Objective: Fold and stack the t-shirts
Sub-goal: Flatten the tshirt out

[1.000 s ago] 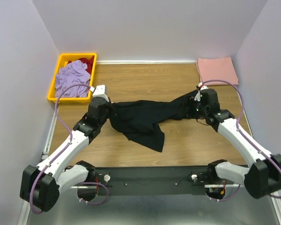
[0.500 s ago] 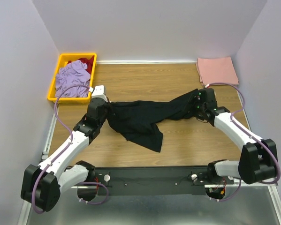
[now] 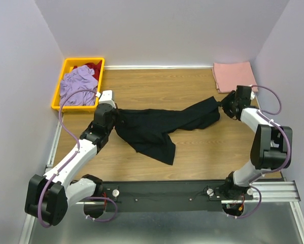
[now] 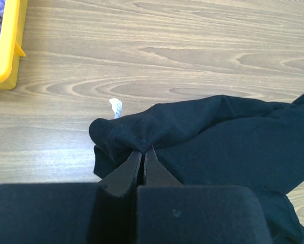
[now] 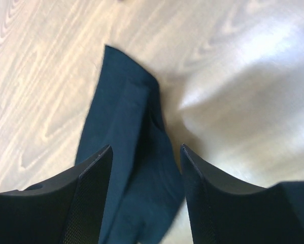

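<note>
The black t-shirt (image 3: 157, 127) lies stretched left to right across the wooden table, with a fold hanging toward the front. My left gripper (image 3: 116, 113) is shut on its left end; in the left wrist view the fingers (image 4: 143, 151) pinch a bunched fold of the black cloth (image 4: 217, 137). My right gripper (image 3: 225, 105) is open at the shirt's right end. In the right wrist view its fingers (image 5: 146, 150) stand apart over a strip of the black cloth (image 5: 126, 152). The salmon-pink t-shirt (image 3: 235, 76) lies folded at the back right corner.
A yellow bin (image 3: 59, 92) at the back left holds a lavender garment (image 3: 76, 85) and a red one (image 3: 93, 66); its corner shows in the left wrist view (image 4: 7, 76). A small white tag (image 4: 116, 108) lies by the shirt's left end. Walls enclose the table.
My right gripper has moved to the right, toward the salmon-pink shirt, and begun to close at the black shirt's right end. The left gripper has kept its hold and hardly moved.
</note>
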`<state>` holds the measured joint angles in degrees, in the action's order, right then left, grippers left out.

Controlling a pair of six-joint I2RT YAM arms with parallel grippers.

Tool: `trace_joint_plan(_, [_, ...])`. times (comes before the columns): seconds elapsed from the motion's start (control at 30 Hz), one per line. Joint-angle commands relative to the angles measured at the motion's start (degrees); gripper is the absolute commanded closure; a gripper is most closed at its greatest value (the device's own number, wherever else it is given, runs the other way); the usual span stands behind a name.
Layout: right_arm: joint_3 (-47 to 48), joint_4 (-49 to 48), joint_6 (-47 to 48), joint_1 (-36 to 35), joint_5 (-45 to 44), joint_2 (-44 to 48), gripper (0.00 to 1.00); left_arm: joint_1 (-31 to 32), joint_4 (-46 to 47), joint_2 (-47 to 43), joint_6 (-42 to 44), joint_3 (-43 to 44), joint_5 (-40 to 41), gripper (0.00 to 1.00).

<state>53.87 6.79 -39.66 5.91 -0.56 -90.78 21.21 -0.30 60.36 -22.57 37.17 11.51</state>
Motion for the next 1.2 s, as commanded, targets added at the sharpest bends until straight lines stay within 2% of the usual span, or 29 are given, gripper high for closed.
trace_joint_plan(0.0, [4.4,-5.5,-2.4,0.9,2.7,-4.4,0.39,-0.6,2.2,0.3,1.2,0.4,-0.5,1.0])
trace_joint_plan(0.1, [5.7,-6.3,-3.3,1.3,3.1,-7.6,0.42,-1.1,2.3,0.5,1.4,0.6,-0.8,1.0])
trace_joint_plan(0.3, [7.8,-8.8,-4.6,1.5,3.5,-12.6,0.55,-1.9,2.3,0.9,1.6,0.8,-1.5,1.0])
trace_joint_plan(0.5, [8.1,-9.2,-4.3,1.5,3.0,-14.1,0.77,-4.4,3.1,2.8,1.5,1.4,-3.9,1.0])
trace_joint_plan(0.53, [8.1,-9.1,-4.3,1.5,2.9,-14.4,0.85,-5.0,3.5,3.5,1.5,2.2,-4.5,1.0])
trace_joint_plan(0.63, [7.9,-9.0,-4.2,1.8,3.2,-14.1,0.99,-7.8,4.2,7.4,1.7,4.1,-7.0,1.0])
trace_joint_plan(0.8, [7.1,-8.9,-3.4,1.7,4.8,-10.7,0.99,-9.4,5.0,20.1,3.7,14.4,-9.1,0.98])
trace_joint_plan(0.87, [6.6,-8.9,-2.8,1.7,5.5,-9.9,0.99,-9.4,5.4,23.7,3.8,20.3,-10.5,0.9])
trace_joint_plan(0.9, [6.5,-8.9,-2.4,1.7,6.2,-9.2,0.99,-9.4,5.5,27.1,3.7,22.1,-11.1,0.75])
trace_joint_plan(0.97, [6.3,-8.5,-1.4,1.7,7.0,-8.5,0.99,-9.1,6.4,30.5,3.1,26.0,-11.2,0.55])
trace_joint_plan(1.0, [6.3,-8.3,-1.1,1.7,7.6,-8.2,0.99,-8.8,6.5,31.2,3.2,26.9,-11.2,0.39])
trace_joint_plan(1.07, [6.1,-7.7,-0.8,1.7,8.1,-7.7,0.99,-7.7,5.5,31.7,3.2,28.0,-11.2,0.33])
trace_joint_plan(1.17, [6.1,-7.1,0.7,1.7,9.8,-7.0,0.99,-5.6,1.5,28.3,0.9,25.9,-6.5,0.32])
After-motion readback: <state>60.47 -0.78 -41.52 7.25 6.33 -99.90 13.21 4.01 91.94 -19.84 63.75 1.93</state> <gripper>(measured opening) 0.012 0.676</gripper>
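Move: My left hand holds the black t-shirt's left end about 12 cm above the table; the bare spot I throw it towards is some 10 cm ahead. The yellow bin is centred about 18 cm ahead and 21 cm to that hand's left, 8 cm lower. For my right hand, the fold at the shirt's right end lies about 5 cm straight ahead and 3 cm down; the folded pink shirt is 15 cm ahead and 9 cm to its right. I bring my half-open right hand forward about 5 cm and down 3 cm over the shirt's right end, shut the fingers on the fold, then lift it some 3 cm. My left hand drifts a little left and down with its end, then sweeps quickly forward, about 13 cm in all, opening in mid-sweep to let the cloth go. ##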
